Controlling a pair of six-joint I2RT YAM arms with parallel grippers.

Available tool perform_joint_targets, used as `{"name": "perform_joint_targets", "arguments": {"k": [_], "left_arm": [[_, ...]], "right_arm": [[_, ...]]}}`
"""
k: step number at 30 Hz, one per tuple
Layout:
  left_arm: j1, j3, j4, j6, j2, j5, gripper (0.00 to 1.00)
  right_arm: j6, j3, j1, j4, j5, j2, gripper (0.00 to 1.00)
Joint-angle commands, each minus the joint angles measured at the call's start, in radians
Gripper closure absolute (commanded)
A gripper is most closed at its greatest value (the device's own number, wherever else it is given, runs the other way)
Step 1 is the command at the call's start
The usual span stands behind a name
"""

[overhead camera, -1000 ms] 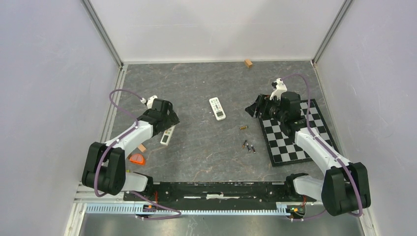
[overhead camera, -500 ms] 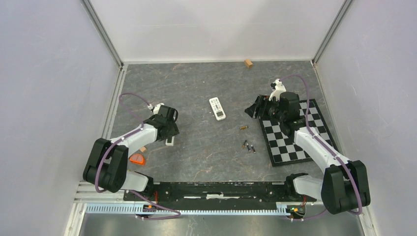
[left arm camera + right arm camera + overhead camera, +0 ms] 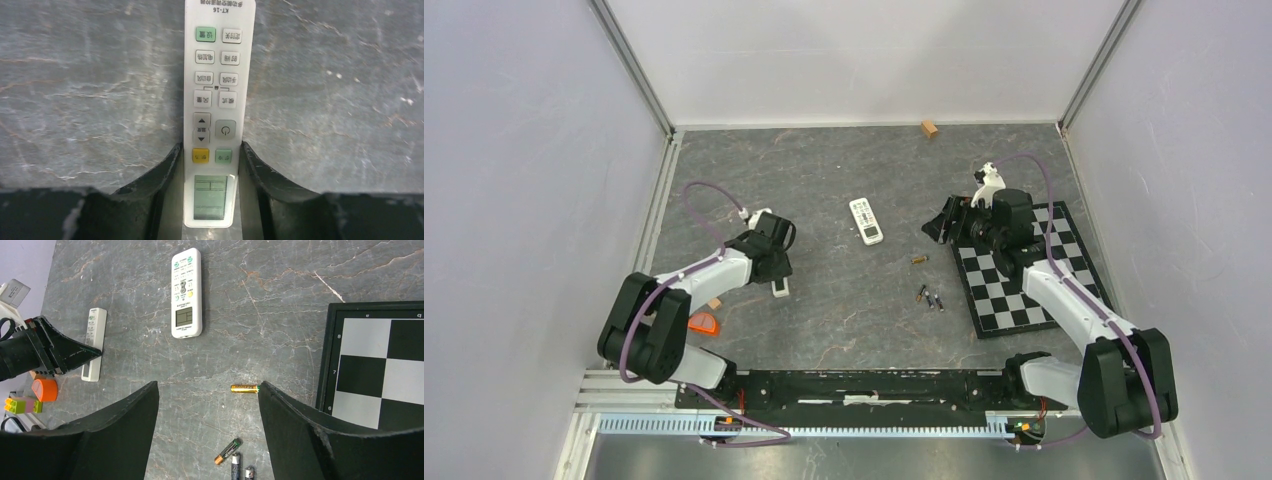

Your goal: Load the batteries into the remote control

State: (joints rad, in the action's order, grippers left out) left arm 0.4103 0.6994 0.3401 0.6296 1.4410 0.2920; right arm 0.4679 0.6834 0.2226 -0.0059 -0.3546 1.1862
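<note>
The remote control (image 3: 215, 100), slim and white, lies face up on the grey table with its coloured buttons and small display showing. My left gripper (image 3: 210, 150) straddles its display end, both fingers pressed against its long edges. From above, only the remote control's (image 3: 779, 288) near tip shows under the left gripper (image 3: 776, 268). A gold battery (image 3: 244, 388) lies near the chessboard, and three more batteries (image 3: 227, 451) lie closer to me. My right gripper (image 3: 207, 385) hovers open above them, holding nothing.
A shorter, wider white remote (image 3: 865, 221) lies mid-table. A chessboard (image 3: 1024, 270) fills the right side under the right arm. An orange piece (image 3: 703, 323) and a small block (image 3: 714, 301) sit near the left arm. A wooden block (image 3: 930, 128) lies by the back wall.
The left gripper swung right and down over the slim remote and closed from wide open onto its sides. The right arm stayed still.
</note>
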Motion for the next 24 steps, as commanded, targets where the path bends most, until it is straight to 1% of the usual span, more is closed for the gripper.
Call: {"name": "perform_joint_targets", "arguments": {"k": [1, 2, 4, 7, 8, 9, 10, 11, 14, 15, 17, 21, 24], "left_arm": [[0.01, 0.052, -0.016, -0.047, -0.059, -0.202, 0.89], [0.01, 0.067, -0.032, -0.057, -0.072, -0.298, 0.93], [0.01, 0.09, -0.083, -0.066, -0.095, -0.512, 0.97], [0.011, 0.124, -0.188, -0.043, -0.113, -0.825, 0.98], [0.012, 0.127, -0.225, -0.013, -0.119, -0.888, 0.98], [0.012, 0.131, -0.266, 0.014, -0.128, -0.956, 0.98], [0.012, 0.133, -0.301, 0.056, -0.133, -0.992, 0.98], [0.012, 0.134, -0.332, 0.101, -0.141, -1.013, 0.98], [0.012, 0.124, -0.476, 0.247, -0.15, -1.093, 0.98], [0.013, 0.119, -0.511, 0.287, -0.152, -1.114, 0.98], [0.014, 0.102, -0.61, 0.374, -0.158, -1.148, 0.98], [0.02, 0.054, -0.802, 0.552, -0.165, -1.189, 0.98], [0.024, 0.033, -0.888, 0.633, -0.159, -1.204, 0.98]], "right_arm": [[0.003, -0.017, 0.012, 0.033, -0.021, -0.029, 0.23], [0.005, -0.019, 0.02, 0.044, -0.035, -0.029, 0.22], [0.022, -0.026, 0.047, 0.096, -0.091, -0.028, 0.21], [0.09, -0.038, 0.117, 0.191, -0.156, -0.018, 0.16], [0.121, -0.036, 0.144, 0.221, -0.163, -0.015, 0.14], [0.156, -0.035, 0.176, 0.249, -0.165, -0.01, 0.09], [0.209, -0.042, 0.204, 0.287, -0.167, -0.009, 0.05], [0.281, -0.059, 0.225, 0.361, -0.175, -0.01, 0.02], [0.527, -0.143, 0.268, 0.651, -0.173, -0.012, 0.02], [0.591, -0.159, 0.275, 0.717, -0.158, -0.009, 0.02], [0.655, -0.16, 0.286, 0.766, -0.134, 0.004, 0.02], [0.73, -0.134, 0.305, 0.813, -0.124, 0.048, 0.02], [0.786, -0.124, 0.328, 0.902, -0.125, 0.087, 0.02]]}}
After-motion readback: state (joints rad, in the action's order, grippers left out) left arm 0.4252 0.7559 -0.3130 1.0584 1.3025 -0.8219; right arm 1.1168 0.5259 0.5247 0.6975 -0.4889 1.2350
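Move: The left hand, low at the table, already pinches the narrow remote above its display. The open right gripper it will meet is about 34 cm to its right, 4 cm ahead and 13 cm higher; the wide remote lies about 22 cm right and 13 cm ahead. From the right hand, the narrow remote is some 34 cm left, 2 cm back and 13 cm below; the wide remote 12 cm left and 10 cm ahead, the yellow battery almost directly below, 2 cm right. Up and to the right the left arm swings the narrow remote, rising some 21 cm and crossing about 19, while the wrist rolls roughly 70 degrees until its fingers point right, nearly level, keeping their pinch. The right hand comes to meet it, 13 cm left, 8 up and 6 back, levelling and rolling its fingers and spreading them from mostly to fully open, close to the remote's back. ##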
